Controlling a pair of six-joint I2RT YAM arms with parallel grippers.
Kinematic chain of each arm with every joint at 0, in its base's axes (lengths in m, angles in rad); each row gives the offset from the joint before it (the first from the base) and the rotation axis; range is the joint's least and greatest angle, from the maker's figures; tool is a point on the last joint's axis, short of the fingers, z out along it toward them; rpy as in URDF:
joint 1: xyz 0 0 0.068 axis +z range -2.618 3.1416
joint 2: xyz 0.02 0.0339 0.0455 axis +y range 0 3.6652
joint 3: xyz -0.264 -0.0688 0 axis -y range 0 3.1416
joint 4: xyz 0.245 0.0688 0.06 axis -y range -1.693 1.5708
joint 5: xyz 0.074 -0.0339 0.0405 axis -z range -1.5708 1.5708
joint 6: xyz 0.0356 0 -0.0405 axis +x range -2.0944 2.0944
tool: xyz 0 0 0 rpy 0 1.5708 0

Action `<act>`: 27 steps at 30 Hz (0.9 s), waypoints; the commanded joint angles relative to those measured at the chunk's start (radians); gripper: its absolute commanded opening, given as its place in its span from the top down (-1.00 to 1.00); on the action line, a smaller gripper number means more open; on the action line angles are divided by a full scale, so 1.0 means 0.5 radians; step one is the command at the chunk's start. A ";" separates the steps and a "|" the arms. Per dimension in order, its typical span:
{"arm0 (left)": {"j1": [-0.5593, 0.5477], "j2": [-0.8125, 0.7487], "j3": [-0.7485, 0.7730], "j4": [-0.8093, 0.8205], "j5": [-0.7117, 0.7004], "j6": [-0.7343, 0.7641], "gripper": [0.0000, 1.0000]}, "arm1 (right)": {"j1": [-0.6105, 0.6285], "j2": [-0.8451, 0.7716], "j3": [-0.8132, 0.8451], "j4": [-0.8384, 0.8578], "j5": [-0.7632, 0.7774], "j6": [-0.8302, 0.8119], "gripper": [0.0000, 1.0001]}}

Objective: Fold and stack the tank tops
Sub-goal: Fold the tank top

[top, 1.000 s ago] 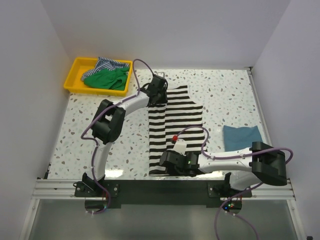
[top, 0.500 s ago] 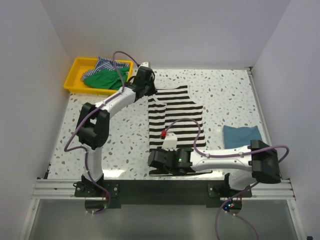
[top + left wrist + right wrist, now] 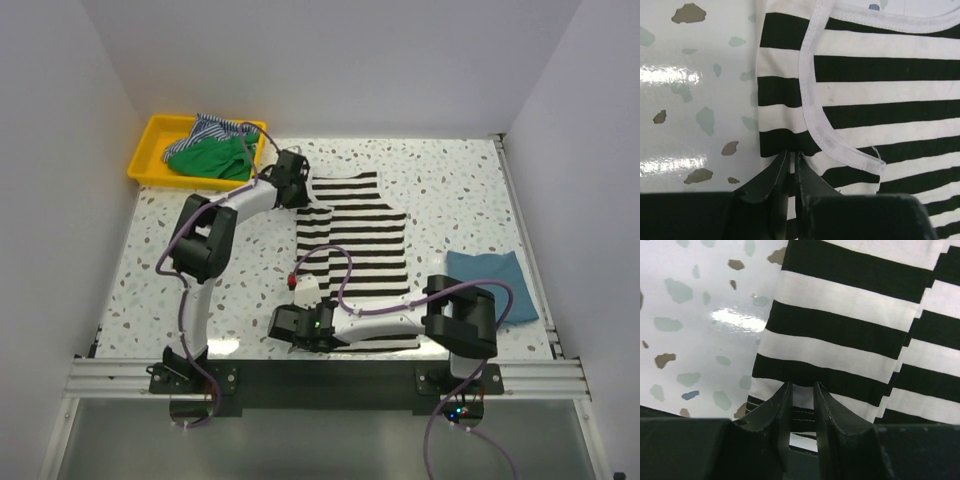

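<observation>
The black-and-white striped tank top [image 3: 355,240] lies flat in the middle of the table, neck at the far end. My left gripper [image 3: 290,190] sits at its far left shoulder strap. In the left wrist view the jaws [image 3: 792,157] are nearly together, pinching the strap's edge of the striped top [image 3: 880,90]. My right gripper [image 3: 283,325] is at the near left hem corner. Its fingers [image 3: 802,390] are part open, with the edge of the striped cloth [image 3: 850,325] between them. A folded teal-blue tank top [image 3: 490,280] rests at the right.
A yellow tray [image 3: 145,155] stands at the far left corner. It holds a crumpled green top [image 3: 210,158] and a finely blue-striped top [image 3: 215,128]. White walls close in the table on the left, back and right. The right arm lies along the near edge.
My right gripper slid left along the hem to the near left corner. My left gripper shifted a little to the left at the strap. Only the left jaws narrowed onto cloth.
</observation>
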 commanded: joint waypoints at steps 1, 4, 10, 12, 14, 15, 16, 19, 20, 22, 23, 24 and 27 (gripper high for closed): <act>0.039 0.091 0.108 -0.098 -0.070 0.045 0.74 | 0.009 0.108 -0.034 0.235 -0.164 -0.070 0.44; 0.091 0.140 0.206 -0.110 -0.064 0.045 0.70 | 0.000 0.170 0.055 0.242 -0.195 -0.119 0.36; 0.177 0.370 0.629 -0.206 0.015 0.164 0.63 | -0.208 0.354 0.248 0.547 -0.513 -0.288 0.26; 0.214 0.416 0.725 -0.209 0.043 0.213 0.53 | -0.301 0.448 0.319 0.634 -0.597 -0.325 0.26; 0.239 0.459 0.811 -0.160 0.160 0.238 0.38 | -0.356 0.522 0.481 0.689 -0.701 -0.362 0.26; 0.263 0.471 0.847 -0.163 0.169 0.250 0.32 | -0.371 0.565 0.530 0.720 -0.741 -0.380 0.26; 0.276 0.471 0.899 -0.151 0.230 0.266 0.27 | -0.377 0.581 0.616 0.720 -0.763 -0.398 0.24; 0.303 0.417 0.970 -0.111 0.273 0.330 0.03 | -0.390 0.554 0.696 0.662 -0.760 -0.450 0.16; 0.306 0.389 0.974 -0.086 0.307 0.360 -0.06 | -0.393 0.529 0.693 0.653 -0.714 -0.460 0.12; 0.310 0.288 0.974 -0.052 0.362 0.382 -0.12 | -0.408 0.410 0.629 0.650 -0.702 -0.475 0.04; 0.309 0.257 0.968 -0.013 0.387 0.385 -0.18 | -0.435 0.355 0.601 0.656 -0.698 -0.478 0.03; 0.309 0.220 0.971 0.009 0.408 0.388 -0.21 | -0.451 0.302 0.540 0.650 -0.686 -0.481 0.00; 0.313 0.085 0.961 0.098 0.506 0.339 -0.27 | -0.525 0.060 0.439 0.586 -0.647 -0.497 -0.05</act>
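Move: Close beneath the left hand is the tank top's folded left edge at the shoulder; its left strap end lies about 7 cm ahead and 2 cm to the right, with the yellow basket's middle about 25 cm left and 13 cm ahead. The right hand is down at the lower left corner, whose tip is roughly 3 cm left and 2 cm back; the folded blue tank top lies some 43 cm to its right and 11 cm ahead. Dragging the cloth under their low fingertips, both hands travel nearly level: the left forward some 10 cm and slightly left along the shoulder, the right about 13 cm left and 7 cm forward with the hem corner, rolling some 20 degrees, left side rising. Both then open wider and rise, the left by about 6 cm and coming free, the right by 1–2 cm while easing back right. ##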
